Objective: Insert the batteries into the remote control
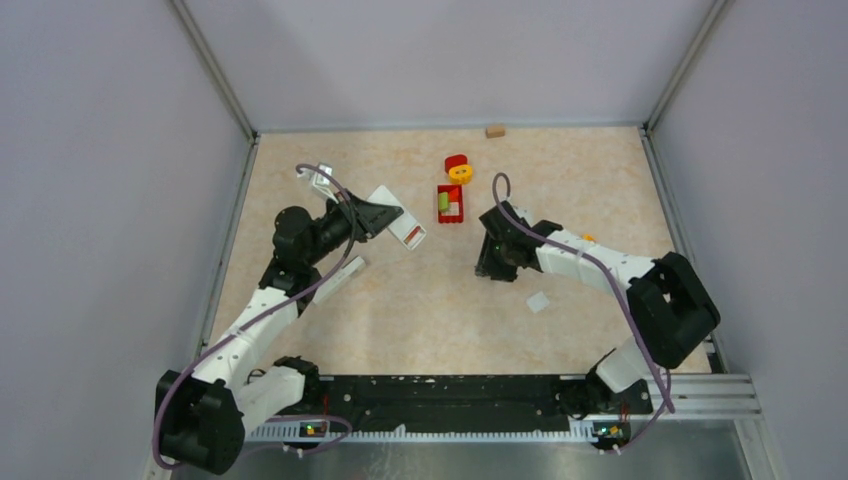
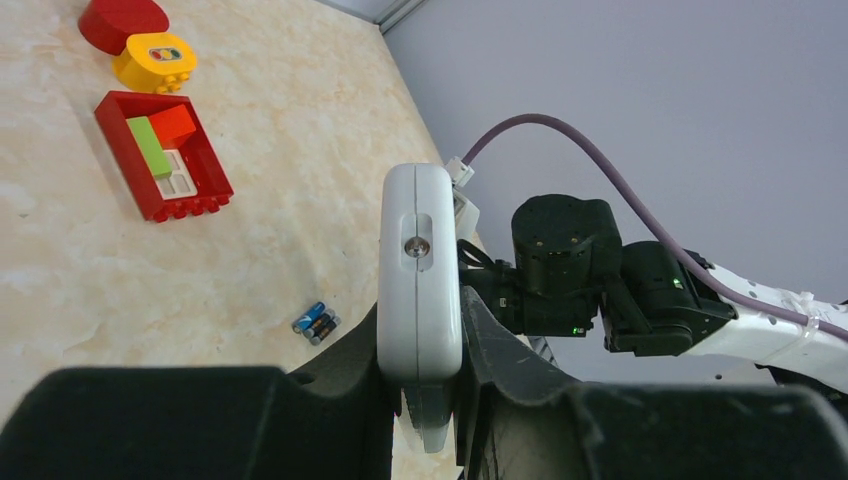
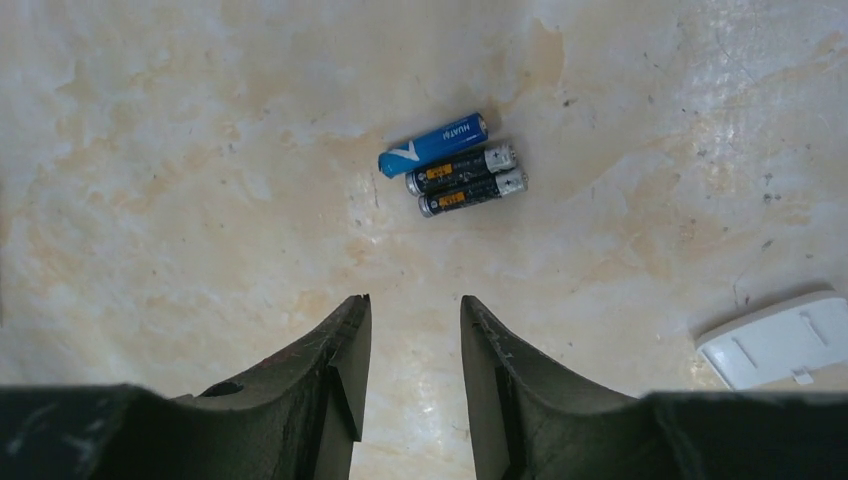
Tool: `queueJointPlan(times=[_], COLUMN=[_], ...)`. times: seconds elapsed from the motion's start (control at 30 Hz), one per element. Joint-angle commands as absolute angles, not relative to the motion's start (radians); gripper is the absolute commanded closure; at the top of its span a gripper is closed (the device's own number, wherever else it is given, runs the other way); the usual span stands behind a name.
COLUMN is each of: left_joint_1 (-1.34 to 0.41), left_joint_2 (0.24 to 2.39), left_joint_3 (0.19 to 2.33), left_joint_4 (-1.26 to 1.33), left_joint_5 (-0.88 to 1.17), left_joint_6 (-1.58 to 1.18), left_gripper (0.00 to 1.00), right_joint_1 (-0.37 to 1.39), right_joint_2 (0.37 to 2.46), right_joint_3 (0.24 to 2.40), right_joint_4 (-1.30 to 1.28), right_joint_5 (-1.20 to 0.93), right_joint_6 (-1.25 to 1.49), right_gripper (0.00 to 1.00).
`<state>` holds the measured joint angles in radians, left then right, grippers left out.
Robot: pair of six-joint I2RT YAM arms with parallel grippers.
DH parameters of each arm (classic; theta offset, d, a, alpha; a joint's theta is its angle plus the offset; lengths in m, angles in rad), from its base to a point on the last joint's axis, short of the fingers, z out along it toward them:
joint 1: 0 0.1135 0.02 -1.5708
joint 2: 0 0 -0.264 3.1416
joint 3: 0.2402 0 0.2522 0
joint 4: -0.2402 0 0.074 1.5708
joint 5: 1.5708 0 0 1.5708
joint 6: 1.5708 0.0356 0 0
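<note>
My left gripper (image 2: 420,335) is shut on the white remote control (image 2: 419,262), clamping it edge-on between both fingers and holding it up off the table (image 1: 300,170); in the top view the remote control (image 1: 398,222) juts toward the middle. Three batteries (image 3: 455,165) lie side by side on the table, one blue and two dark. They also show small in the left wrist view, batteries (image 2: 316,322). My right gripper (image 3: 415,300) hovers just short of them, open with nothing between its fingers. In the top view the right gripper (image 1: 495,262) hides them.
A small white cover plate (image 3: 775,340) lies right of the right gripper. A red brick tray (image 1: 450,203) with green and red bricks, a yellow brick (image 1: 461,173) and a tan block (image 1: 494,130) sit farther back. A long white piece (image 1: 340,278) lies under the left arm.
</note>
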<state>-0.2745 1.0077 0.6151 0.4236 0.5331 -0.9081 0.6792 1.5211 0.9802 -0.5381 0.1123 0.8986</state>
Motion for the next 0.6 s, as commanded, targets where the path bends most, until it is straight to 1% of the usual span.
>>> queueJointPlan(times=[0.0, 0.07, 0.17, 0.47, 0.57], left_joint_1=[-0.270, -0.270, -0.270, -0.270, -0.270], left_joint_2=[0.982, 0.983, 0.983, 0.984, 0.986], left_joint_3=[0.623, 0.621, 0.620, 0.613, 0.613], left_joint_4=[0.435, 0.436, 0.439, 0.440, 0.439], left_joint_5=[0.519, 0.518, 0.518, 0.514, 0.511], left_joint_6=[-0.877, -0.879, -0.879, -0.881, -0.882], left_gripper=[1.00, 1.00, 1.00, 0.99, 0.99], right_joint_1=[0.661, 0.658, 0.653, 0.650, 0.650], right_joint_2=[1.574, 1.610, 1.646, 1.707, 1.717], right_joint_3=[1.052, 1.078, 1.088, 1.095, 1.092], right_joint_4=[-0.465, -0.464, -0.439, -0.385, -0.374], right_joint_5=[0.142, 0.147, 0.156, 0.104, 0.084], right_joint_6=[0.964, 0.988, 1.014, 1.072, 1.080], right_gripper=[0.62, 0.65, 0.65, 0.65, 0.62])
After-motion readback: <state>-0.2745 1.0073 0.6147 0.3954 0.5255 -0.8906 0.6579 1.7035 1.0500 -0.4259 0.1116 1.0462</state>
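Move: The three batteries lie together on the table about 5 cm ahead of the right hand, roughly level sideways and some 6 cm below. The white battery cover is about 12 cm to that hand's right and 2 cm back. The red toy box stands roughly 20 cm ahead of it and 8 cm to its left. From the left hand, which holds the remote up, the batteries are about 19 cm to the right, 2 cm ahead and 27 cm below. Forward and to its left first, the right hand glides about 3.5 cm out and 2 cm across, low over the table towards the batteries. It then mostly sinks, for nearly 3 cm down in all, while turning some 10 degrees clockwise. The fingers stay parted and come close behind the batteries, still empty and short of touching them. ##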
